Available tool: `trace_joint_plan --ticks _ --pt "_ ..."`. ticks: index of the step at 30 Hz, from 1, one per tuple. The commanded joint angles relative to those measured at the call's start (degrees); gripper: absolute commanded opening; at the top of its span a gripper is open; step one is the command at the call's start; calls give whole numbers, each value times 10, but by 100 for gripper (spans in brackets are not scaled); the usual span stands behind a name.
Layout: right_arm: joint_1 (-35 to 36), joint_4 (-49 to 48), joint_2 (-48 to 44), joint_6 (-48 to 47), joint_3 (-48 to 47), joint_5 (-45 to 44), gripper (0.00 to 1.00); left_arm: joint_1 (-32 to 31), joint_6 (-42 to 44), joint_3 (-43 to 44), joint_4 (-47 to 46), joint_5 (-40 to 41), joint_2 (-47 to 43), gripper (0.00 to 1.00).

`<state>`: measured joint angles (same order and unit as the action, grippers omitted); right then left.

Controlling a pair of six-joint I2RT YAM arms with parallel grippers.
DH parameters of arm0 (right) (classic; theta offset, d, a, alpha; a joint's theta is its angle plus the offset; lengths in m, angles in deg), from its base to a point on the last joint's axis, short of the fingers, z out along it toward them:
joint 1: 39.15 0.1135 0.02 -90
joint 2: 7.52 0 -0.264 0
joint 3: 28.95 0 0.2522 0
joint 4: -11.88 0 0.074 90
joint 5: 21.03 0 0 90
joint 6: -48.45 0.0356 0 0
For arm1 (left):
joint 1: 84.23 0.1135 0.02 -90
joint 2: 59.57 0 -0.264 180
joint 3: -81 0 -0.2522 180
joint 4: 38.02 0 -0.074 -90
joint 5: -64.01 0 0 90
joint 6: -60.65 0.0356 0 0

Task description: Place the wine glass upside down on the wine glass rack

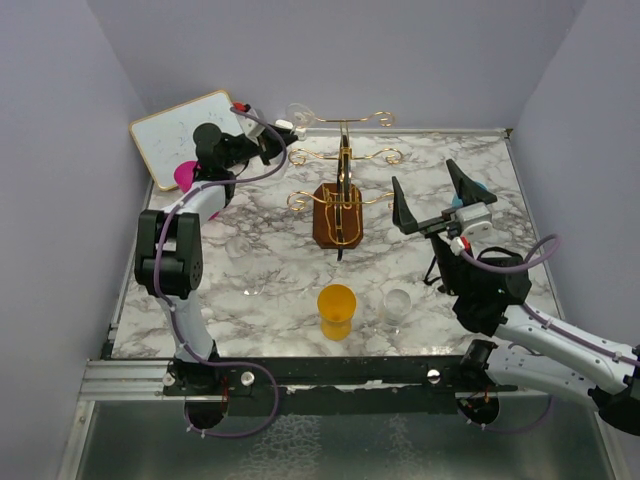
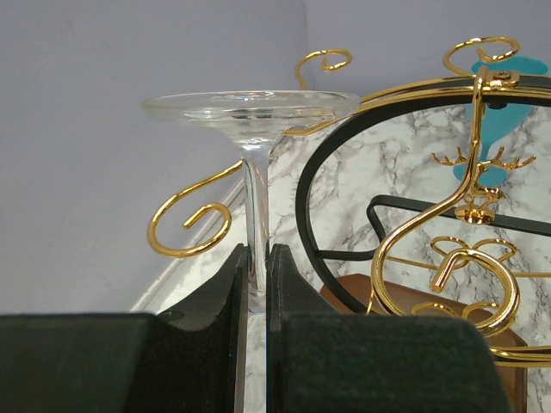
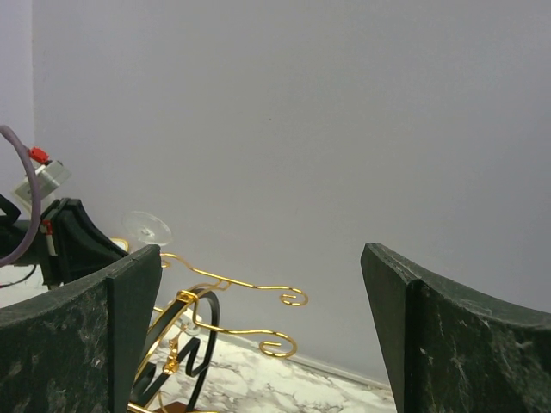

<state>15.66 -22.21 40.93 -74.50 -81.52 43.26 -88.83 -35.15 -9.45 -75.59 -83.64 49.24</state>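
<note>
A clear wine glass (image 2: 250, 107) hangs upside down, its round foot on top and its stem running down between the black fingers of my left gripper (image 2: 256, 275), which is shut on the stem. Its bowl is hidden below the fingers. In the top view the glass (image 1: 299, 114) and left gripper (image 1: 282, 138) sit at the back left arms of the wine glass rack (image 1: 340, 190). The foot is level with a gold scroll arm (image 2: 189, 219); I cannot tell whether they touch. My right gripper (image 1: 432, 195) stands open and empty to the right of the rack (image 3: 250, 288).
A yellow cup (image 1: 336, 310) and a clear glass (image 1: 398, 305) stand near the front edge. A white board (image 1: 190, 135) leans at the back left with a pink object (image 1: 186, 176) beside it. Grey walls close in the back and sides.
</note>
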Motion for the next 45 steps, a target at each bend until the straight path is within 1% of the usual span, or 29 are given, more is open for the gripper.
trace_joint_plan --ticks 1,6,9,14,19,25,35,45 --pt "3 -33 2 -16 11 -18 99 -10 25 15 -4 -21 17 0" --pt "3 -30 3 -6 17 -22 99 -21 41 40 20 -18 26 0" --pt "3 -35 7 5 17 -22 99 -22 31 51 16 -13 36 0" --pt "3 -40 7 25 17 -21 99 -29 20 60 13 -11 49 0" --pt "3 -48 8 28 19 -22 99 -42 36 62 29 -7 58 0" --pt "3 -50 12 33 21 -22 99 -50 35 68 31 11 75 0" --pt "3 -60 23 21 19 -22 99 -49 16 81 14 55 103 0" --pt "3 -76 35 17 20 -22 99 -43 -14 126 12 75 142 0"
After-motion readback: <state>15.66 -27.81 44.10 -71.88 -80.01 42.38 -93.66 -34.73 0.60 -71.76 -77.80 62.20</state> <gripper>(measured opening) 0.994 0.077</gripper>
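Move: The clear wine glass is already upside down in my left hand, held by the stem. The rack's far-left gold hook, where it is headed, lies about 4 cm ahead of that hand, 2 cm to its right and 1 cm lower. The middle-left hook is some 4 cm back, 1 cm right and slightly higher; the far-right hook is about 4 cm ahead and 19 cm right. From my idle right hand, the far-left hook is roughly 28 cm ahead, 22 cm left and 15 cm down. Keeping the stem pinched in shut fingers, I bring my left hand down about 5 cm beside the far-left hook, working some 4 cm to the right in two short dips as I go. Then I push about 4 cm forward with a little more sinking, tipping the wrist roughly 5 degrees, to bring the stem to the hook's curl. ##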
